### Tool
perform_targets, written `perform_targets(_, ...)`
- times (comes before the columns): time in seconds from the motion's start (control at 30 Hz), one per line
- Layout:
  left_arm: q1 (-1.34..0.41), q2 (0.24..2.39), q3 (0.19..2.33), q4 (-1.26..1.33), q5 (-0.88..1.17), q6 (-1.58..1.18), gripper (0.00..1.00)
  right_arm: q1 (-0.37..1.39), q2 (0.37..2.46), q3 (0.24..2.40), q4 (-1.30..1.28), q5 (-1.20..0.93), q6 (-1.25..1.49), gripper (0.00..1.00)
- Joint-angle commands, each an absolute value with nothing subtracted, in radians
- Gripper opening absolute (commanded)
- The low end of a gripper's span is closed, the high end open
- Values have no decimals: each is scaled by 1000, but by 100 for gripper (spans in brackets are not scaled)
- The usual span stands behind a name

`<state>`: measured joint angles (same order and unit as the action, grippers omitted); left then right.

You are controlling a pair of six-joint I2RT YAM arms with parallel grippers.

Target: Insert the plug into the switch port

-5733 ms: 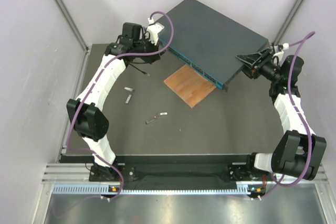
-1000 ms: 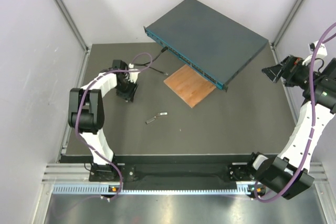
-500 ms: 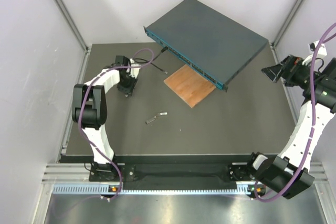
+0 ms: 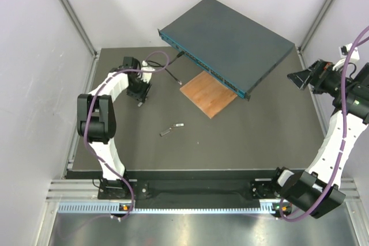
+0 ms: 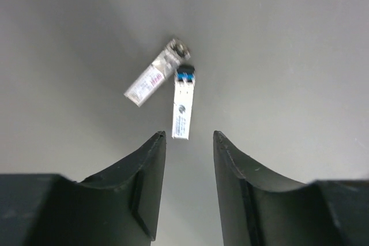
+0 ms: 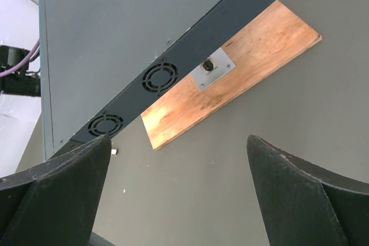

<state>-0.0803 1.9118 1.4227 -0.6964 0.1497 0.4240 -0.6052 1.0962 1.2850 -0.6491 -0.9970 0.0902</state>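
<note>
The dark blue-grey switch (image 4: 228,41) lies at the back, its teal port face (image 4: 202,64) turned toward the left front. A thin black cable (image 4: 174,68) runs from that face down onto the table. The plug (image 4: 181,54) at its upper end meets a switch port, too small to tell if it is seated. My left gripper (image 4: 139,99) hangs open to the left of the cable, close to it. In the left wrist view the left gripper (image 5: 187,137) is empty above two small loose pieces (image 5: 182,108). My right gripper (image 4: 296,79) stands wide open and empty beside the switch's right end.
A brown wooden board (image 4: 209,93) lies partly under the switch's front edge, also in the right wrist view (image 6: 230,79). Two more small grey pieces (image 4: 172,129) lie mid-table. The right gripper (image 6: 179,142) faces the switch's fan side (image 6: 158,79). Grey walls close in the sides.
Since several seconds ago, both grippers have withdrawn from the switch, and the cable now reaches its teal face. In the last second the left wrist shifted slightly back over the loose pieces. The right arm stayed still.
</note>
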Motion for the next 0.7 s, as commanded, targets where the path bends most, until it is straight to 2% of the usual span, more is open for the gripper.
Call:
perform_targets(0.0,-83,1950,1495,-703,175,454,44,-603,1100,1324,-598,-1022,89,100)
perform_targets(0.27,-87,2034,1533,-706,178,456,43,-601,1101,1322,-600,-1017,86,100)
perform_targets(0.4,-94,2031,1497,-698,150,456,38,-601,1101,1324,-600,-1019,87,100)
perform_targets(0.53,-94,1978,1433,-698,121,449,26,-601,1101,1331,-598,-1019,87,100)
perform_targets(0.67,-94,1895,1336,-721,101,440,9,-594,1108,1341,-586,-1017,97,100)
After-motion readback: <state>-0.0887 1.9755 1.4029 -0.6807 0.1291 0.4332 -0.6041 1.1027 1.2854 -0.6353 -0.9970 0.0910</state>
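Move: About 2 cm ahead of the left hand, 1 cm to its right and 3 cm below lies the silver module with the blue band. The pale module stands some 5 cm ahead, level left-right and as low; the white-tipped module lies roughly 11 cm back and 16 cm right. From the right hand, the blue-banded module is about 62 cm left, 12 cm ahead and 32 cm lower. Reaching forward nearly 2 cm over the blue-banded module, the left hand sinks about 3 cm onto it with fingers still pointing steeply down. Low at the table, the fingers close on its sides and pinch it while the hand draws back some 2.5 cm, away from the pale module. ##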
